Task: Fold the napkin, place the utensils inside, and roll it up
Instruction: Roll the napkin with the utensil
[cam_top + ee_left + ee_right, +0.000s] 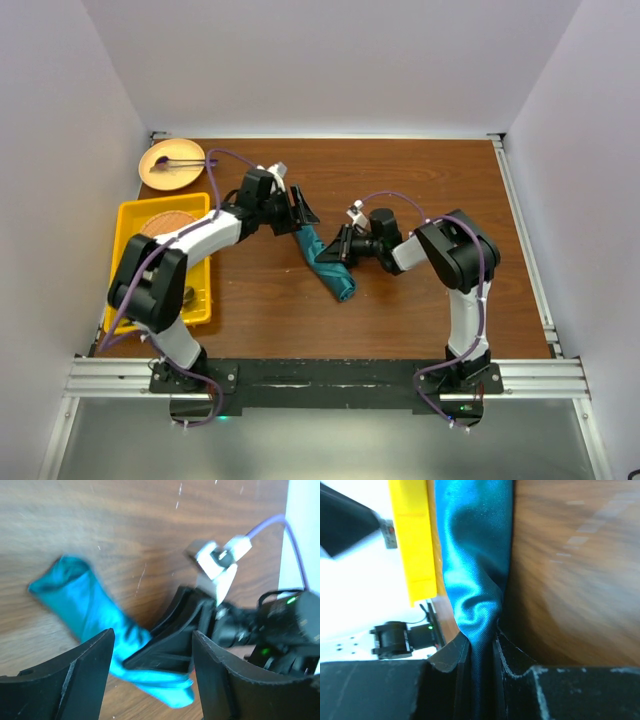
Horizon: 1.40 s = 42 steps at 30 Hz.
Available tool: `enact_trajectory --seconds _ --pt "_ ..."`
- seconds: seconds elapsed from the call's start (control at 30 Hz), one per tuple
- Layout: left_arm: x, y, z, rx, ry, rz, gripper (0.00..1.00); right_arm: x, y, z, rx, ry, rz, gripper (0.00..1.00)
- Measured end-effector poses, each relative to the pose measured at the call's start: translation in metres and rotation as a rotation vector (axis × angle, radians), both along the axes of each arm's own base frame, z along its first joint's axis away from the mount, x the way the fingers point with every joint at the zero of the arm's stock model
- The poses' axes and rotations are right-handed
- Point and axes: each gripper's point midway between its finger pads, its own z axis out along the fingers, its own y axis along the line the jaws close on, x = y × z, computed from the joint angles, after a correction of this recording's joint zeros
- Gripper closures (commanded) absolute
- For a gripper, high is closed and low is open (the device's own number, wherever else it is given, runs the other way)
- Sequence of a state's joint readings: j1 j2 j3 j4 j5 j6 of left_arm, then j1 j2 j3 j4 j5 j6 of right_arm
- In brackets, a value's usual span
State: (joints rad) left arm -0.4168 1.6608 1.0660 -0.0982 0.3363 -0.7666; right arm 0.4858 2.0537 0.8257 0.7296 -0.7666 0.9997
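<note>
The teal napkin (pixel 328 266) lies on the table as a narrow rolled bundle, slanting from upper left to lower right. My right gripper (pixel 337 247) is shut on its upper part; in the right wrist view the cloth (pixel 475 555) is pinched between the jaws of the right gripper (pixel 477 665). My left gripper (pixel 304 214) hovers open just above the roll's upper end. In the left wrist view the napkin (pixel 85 605) and the right gripper's fingers (pixel 172 647) show between the spread jaws of the left gripper (pixel 152 680). The utensils are partly in view.
A yellow tray (pixel 128 232) holding a brown round item (pixel 172 219) stands at the left edge. Behind it, a tan bowl (pixel 172 163) holds a thin stick with a dark purple end. White walls surround the table.
</note>
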Motion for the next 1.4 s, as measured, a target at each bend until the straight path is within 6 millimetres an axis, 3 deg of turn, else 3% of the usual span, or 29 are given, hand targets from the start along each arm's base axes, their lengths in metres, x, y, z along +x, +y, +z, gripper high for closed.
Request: enact_trajectory --seconds 0.17,0.37,0.6,0.87,1.13,1.4 --pt "-0.005 -0.028 -0.022 -0.066 0.048 -0.079 0.32 0.014 -0.026 -0.001 0.040 0.011 -0.044 0.92" --pt "0.003 -0.053 -0.020 -0.148 0.018 -0.130 0.33 0.020 -0.041 -0.008 0.005 -0.018 -0.025 0.85" --pt "0.020 -0.070 -0.020 -0.210 -0.026 -0.145 0.34 0.021 -0.045 -0.011 -0.025 -0.046 0.024 0.76" --pt "0.033 -0.074 -0.037 -0.196 -0.024 -0.126 0.34 0.021 -0.051 -0.006 -0.077 -0.060 0.056 0.57" --pt "0.045 -0.074 -0.050 -0.160 -0.026 -0.107 0.34 0.020 -0.064 0.001 -0.183 -0.100 0.060 0.50" --pt "0.048 -0.074 -0.056 -0.147 -0.026 -0.100 0.34 0.013 -0.091 0.004 -0.374 -0.156 0.049 0.46"
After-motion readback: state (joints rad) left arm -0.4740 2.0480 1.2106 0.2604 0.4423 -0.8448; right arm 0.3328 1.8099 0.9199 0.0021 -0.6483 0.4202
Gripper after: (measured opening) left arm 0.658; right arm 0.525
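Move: The rolled napkin is still pinched between the right fingers, its middle right at that hand, about 1 cm to the left and 1 cm below. Its far end lies about 9 cm ahead and 6 cm left of that hand, its near end some 8 cm back and 5 cm right. The left hand, open and empty, has the roll's far end about 3 cm ahead, 1 cm left and 10 cm below. The right hand keeps its pinch and drags the roll about 4.5 cm to the right and 2 cm forward, then opens its fingers to let go and backs off another 4 cm or so to the right, its wrist rolling some 20 degrees so that its left side dips. Meanwhile the left hand, staying open, swings about 7 cm right, then goes on forward by 5 cm while sinking a similar amount towards the roll's far end, stopping just above it with no clear touch. ##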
